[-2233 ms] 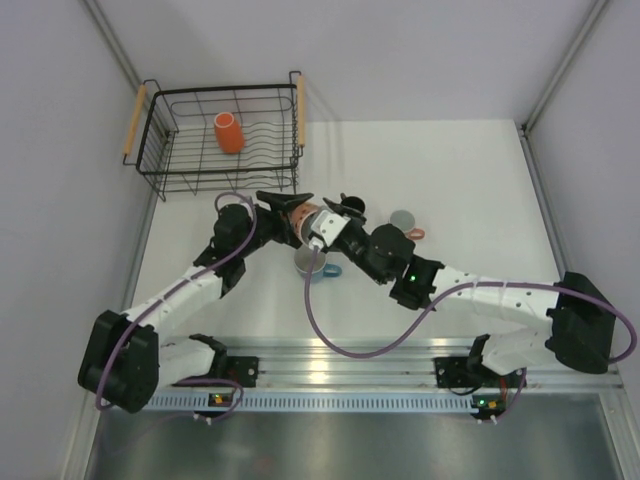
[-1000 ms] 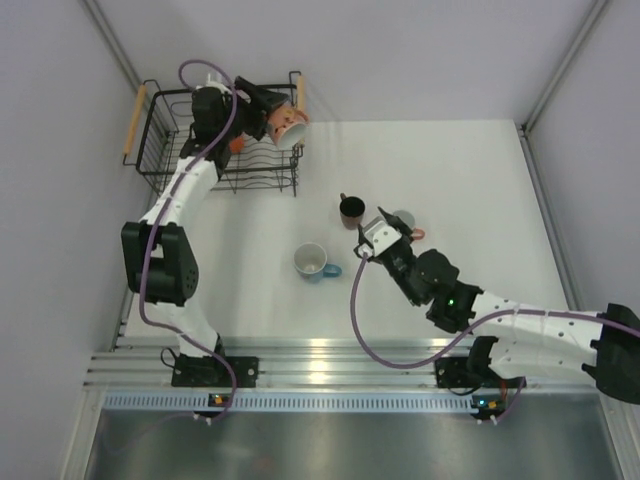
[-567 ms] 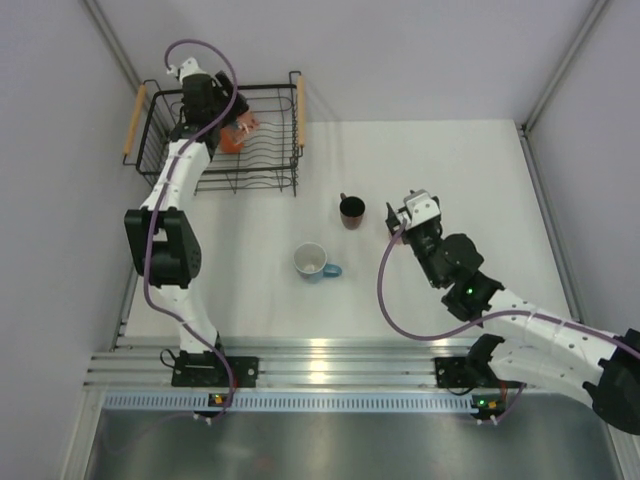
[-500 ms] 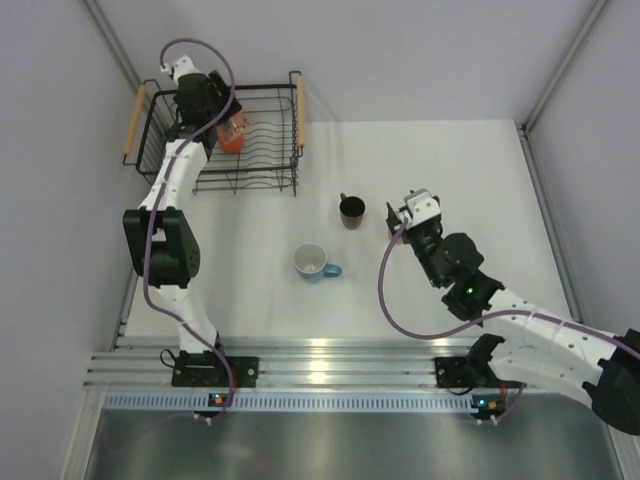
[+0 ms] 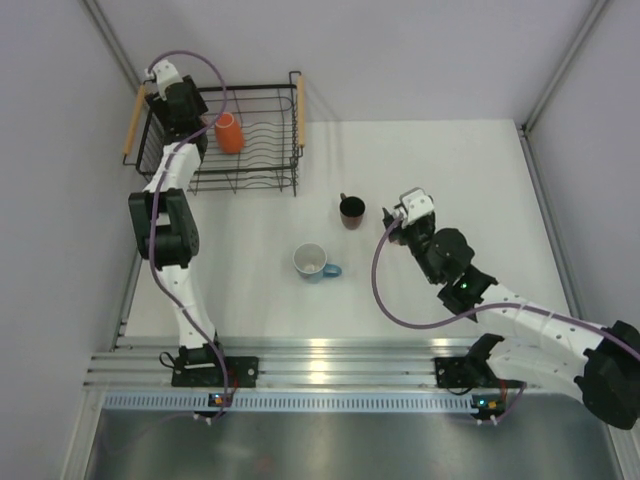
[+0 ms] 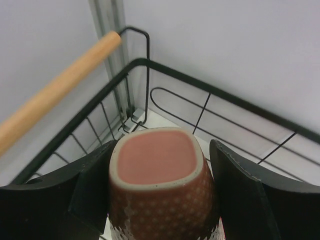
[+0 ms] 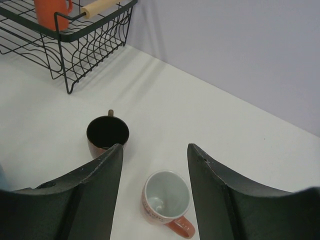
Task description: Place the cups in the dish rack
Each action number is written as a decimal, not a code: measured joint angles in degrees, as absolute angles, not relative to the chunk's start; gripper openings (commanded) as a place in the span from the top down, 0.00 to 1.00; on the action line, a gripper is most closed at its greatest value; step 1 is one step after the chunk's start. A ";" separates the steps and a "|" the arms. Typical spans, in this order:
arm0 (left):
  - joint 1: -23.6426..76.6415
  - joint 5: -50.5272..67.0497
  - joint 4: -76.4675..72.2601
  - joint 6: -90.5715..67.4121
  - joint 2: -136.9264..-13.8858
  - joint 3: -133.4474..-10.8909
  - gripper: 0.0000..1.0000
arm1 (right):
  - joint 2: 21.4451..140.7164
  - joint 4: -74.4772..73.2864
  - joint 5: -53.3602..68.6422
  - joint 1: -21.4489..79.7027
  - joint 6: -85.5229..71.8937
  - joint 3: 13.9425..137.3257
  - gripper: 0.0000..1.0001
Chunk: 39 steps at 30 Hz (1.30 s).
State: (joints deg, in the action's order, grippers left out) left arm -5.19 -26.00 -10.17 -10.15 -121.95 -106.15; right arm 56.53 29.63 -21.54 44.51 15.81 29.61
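Note:
My left gripper (image 6: 161, 151) is shut on a salmon-pink cup (image 6: 159, 195), held upside down with its base towards the camera. It hangs in the far left corner of the dish rack (image 5: 240, 89), where the left gripper (image 5: 185, 116) hides the cup from above. An orange cup (image 5: 228, 132) stands inside the rack. My right gripper (image 7: 155, 150) is open above a second salmon-pink cup (image 7: 166, 201) standing upright on the table. The right gripper (image 5: 400, 217) covers that cup in the top view. A dark cup (image 5: 351, 210) and a light blue cup (image 5: 312, 262) stand on the table.
The rack's left wooden handle (image 6: 55, 92) and black corner wires (image 6: 200, 90) are close around the held cup, with the wall right behind. The dark cup (image 7: 107, 134) stands just left of my right gripper's left finger. The rack (image 7: 95, 47) is far to its left.
My left arm carried the salmon-pink cup from over the middle of the table across to the rack's far left corner. My right gripper moved from beside the dark cup to above the other salmon-pink cup.

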 measured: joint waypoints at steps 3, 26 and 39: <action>-5.15 -25.17 -12.45 -8.25 -127.09 -107.83 1.00 | 57.17 29.19 -20.60 43.94 15.11 29.61 0.46; -8.05 -18.85 -26.33 2.50 -144.90 -120.07 1.00 | 64.18 29.21 -14.26 37.82 10.68 29.52 0.49; -9.78 -14.17 -26.57 3.57 -147.50 -121.12 1.00 | 65.76 29.26 -11.79 35.64 8.93 29.52 0.49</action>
State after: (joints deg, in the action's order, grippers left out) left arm -9.78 -14.17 -26.57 3.57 -147.50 -121.12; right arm 65.76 29.26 -11.79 35.64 8.93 29.52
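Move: The left hand, already holding a cup, is taking it to the rack's far-left corner, about 8 cm ahead, 4 cm left and 12 cm lower. The orange cup stands some 3 cm ahead and 11 cm right; the rack's left wooden handle is 4 cm ahead, 9 cm left. The right hand's pink cup is about 12 cm ahead and 20 cm below, the black cup 4 cm beyond it and 13 cm left, the blue-handled cup 2 cm ahead and 23 cm left of the hand. The left hand keeps its grip and lowers the cup into the dish rack's far-left corner, about 10 cm down in two dips with a small lift of some 2 cm between, while reaching 8 cm forward and easing 4 cm left, rolling its left side up about 10 degrees and turning slightly clockwise before it comes to rest still holding on. Meanwhile the right hand, open and empty, sinks about 6 cm and edges 3 cm forward towards the pink cup, tipping its fingers down some 10 degrees without touching it. ##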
